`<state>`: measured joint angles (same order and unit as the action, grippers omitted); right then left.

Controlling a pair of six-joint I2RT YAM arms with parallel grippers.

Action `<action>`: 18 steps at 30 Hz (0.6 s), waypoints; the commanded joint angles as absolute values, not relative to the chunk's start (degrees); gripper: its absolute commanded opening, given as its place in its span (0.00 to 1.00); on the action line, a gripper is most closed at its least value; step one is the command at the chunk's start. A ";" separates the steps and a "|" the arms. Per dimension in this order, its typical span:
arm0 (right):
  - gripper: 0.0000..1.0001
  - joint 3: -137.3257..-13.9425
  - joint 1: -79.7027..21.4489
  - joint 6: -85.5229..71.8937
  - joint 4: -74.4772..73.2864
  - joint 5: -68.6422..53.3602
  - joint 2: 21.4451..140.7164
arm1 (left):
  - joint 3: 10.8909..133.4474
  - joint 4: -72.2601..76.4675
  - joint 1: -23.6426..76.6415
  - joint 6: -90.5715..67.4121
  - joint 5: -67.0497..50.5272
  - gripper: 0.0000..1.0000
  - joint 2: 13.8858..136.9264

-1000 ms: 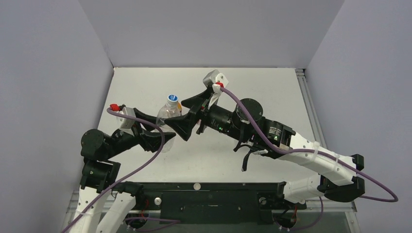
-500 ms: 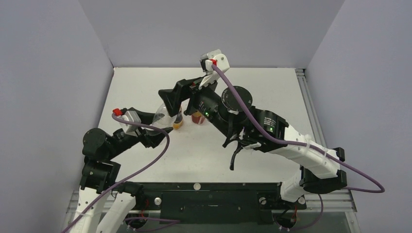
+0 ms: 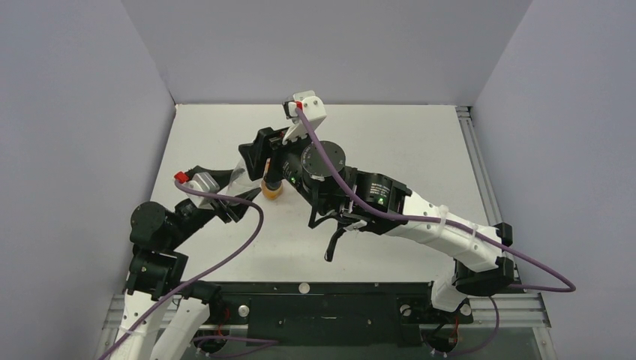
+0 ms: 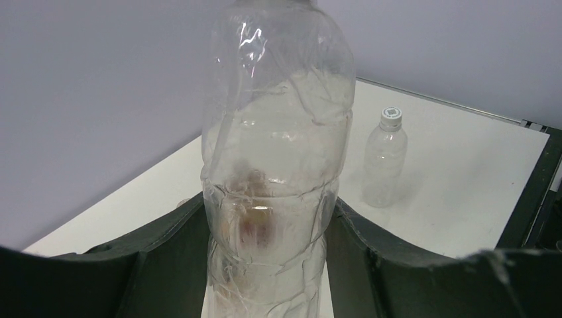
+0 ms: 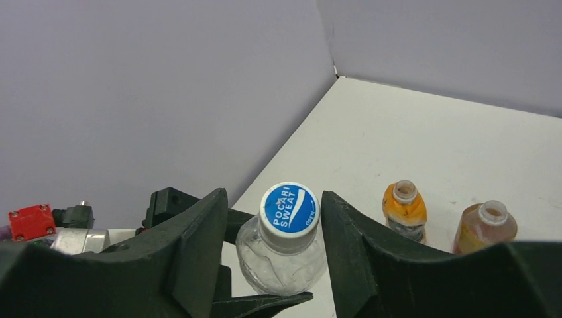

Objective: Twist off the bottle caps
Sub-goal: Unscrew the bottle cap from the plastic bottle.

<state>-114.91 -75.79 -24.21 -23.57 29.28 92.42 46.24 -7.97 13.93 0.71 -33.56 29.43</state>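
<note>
My left gripper is shut on the lower body of a large clear bottle, which it holds upright at the table's left. In the top view this bottle is mostly hidden under my right gripper. The bottle's blue cap sits between the right gripper's fingers. The right finger is almost on the cap, and a gap shows at the left one. An orange bottle and a reddish-brown bottle stand capless behind. A small clear bottle carries a white cap.
Grey-violet walls close in the white table on three sides. The right arm stretches across the middle of the table from the near right. The orange bottle stands just right of the held one.
The right arm swung left and came over the held bottle, its jaws narrowing around the blue cap. The left gripper kept its hold and shifted the bottle slightly left.
</note>
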 commanded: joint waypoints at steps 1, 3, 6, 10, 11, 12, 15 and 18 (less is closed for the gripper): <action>0.47 -113.64 -75.64 -26.83 -19.19 28.66 91.20 | 46.37 -6.49 14.04 1.94 -31.91 0.00 29.05; 0.39 -112.71 -75.48 -27.29 -17.79 28.08 91.01 | 46.22 -6.72 14.03 2.08 -31.78 0.00 28.89; 0.32 -112.78 -74.94 -27.78 -17.88 27.48 91.35 | 46.11 -6.83 14.04 2.11 -31.66 0.00 28.71; 0.22 -113.03 -74.15 -28.38 -18.63 27.17 91.77 | 46.71 -7.16 14.05 2.15 -32.36 0.00 28.94; 0.19 -113.03 -74.03 -28.43 -18.85 27.08 91.83 | 46.97 -7.32 13.99 2.09 -32.74 0.00 28.97; 0.17 -112.98 -73.73 -28.38 -18.96 26.74 91.79 | 47.13 -7.40 13.98 1.80 -33.03 0.00 29.22; 0.10 -111.16 -72.61 -26.41 -18.19 24.48 90.26 | 48.72 -8.23 14.06 0.50 -36.24 0.00 29.85; 0.06 -103.03 -70.35 -22.01 -11.45 14.03 84.63 | 51.10 -11.52 13.99 -1.76 -43.86 0.00 31.28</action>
<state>-110.21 -72.71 -26.15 -18.92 25.87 91.22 46.48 -9.69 13.80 0.43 -32.99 29.67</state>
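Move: The blue cap stands between the open fingers of the right hand, about 1 cm ahead of its hand point and nearer the farther-out finger. From the left hand, which holds the clear bottle by its body, the cap is some 12 cm up, level ahead and 4 cm to the right. Below on the table, about 32 cm under the right hand, the orange bottle stands about 18 cm ahead and 3 cm left, the brown bottle some 21 cm ahead and 7 cm right. The right fingers pinch the blue cap from both sides, closing from about half open until they stop on it; the hand eases forward about 1.5 cm as they settle and its wrist barely turns. The left hand keeps its grip on the bottle body, holding nearly in place, and at the very end both hands sink by about half a centimetre. ##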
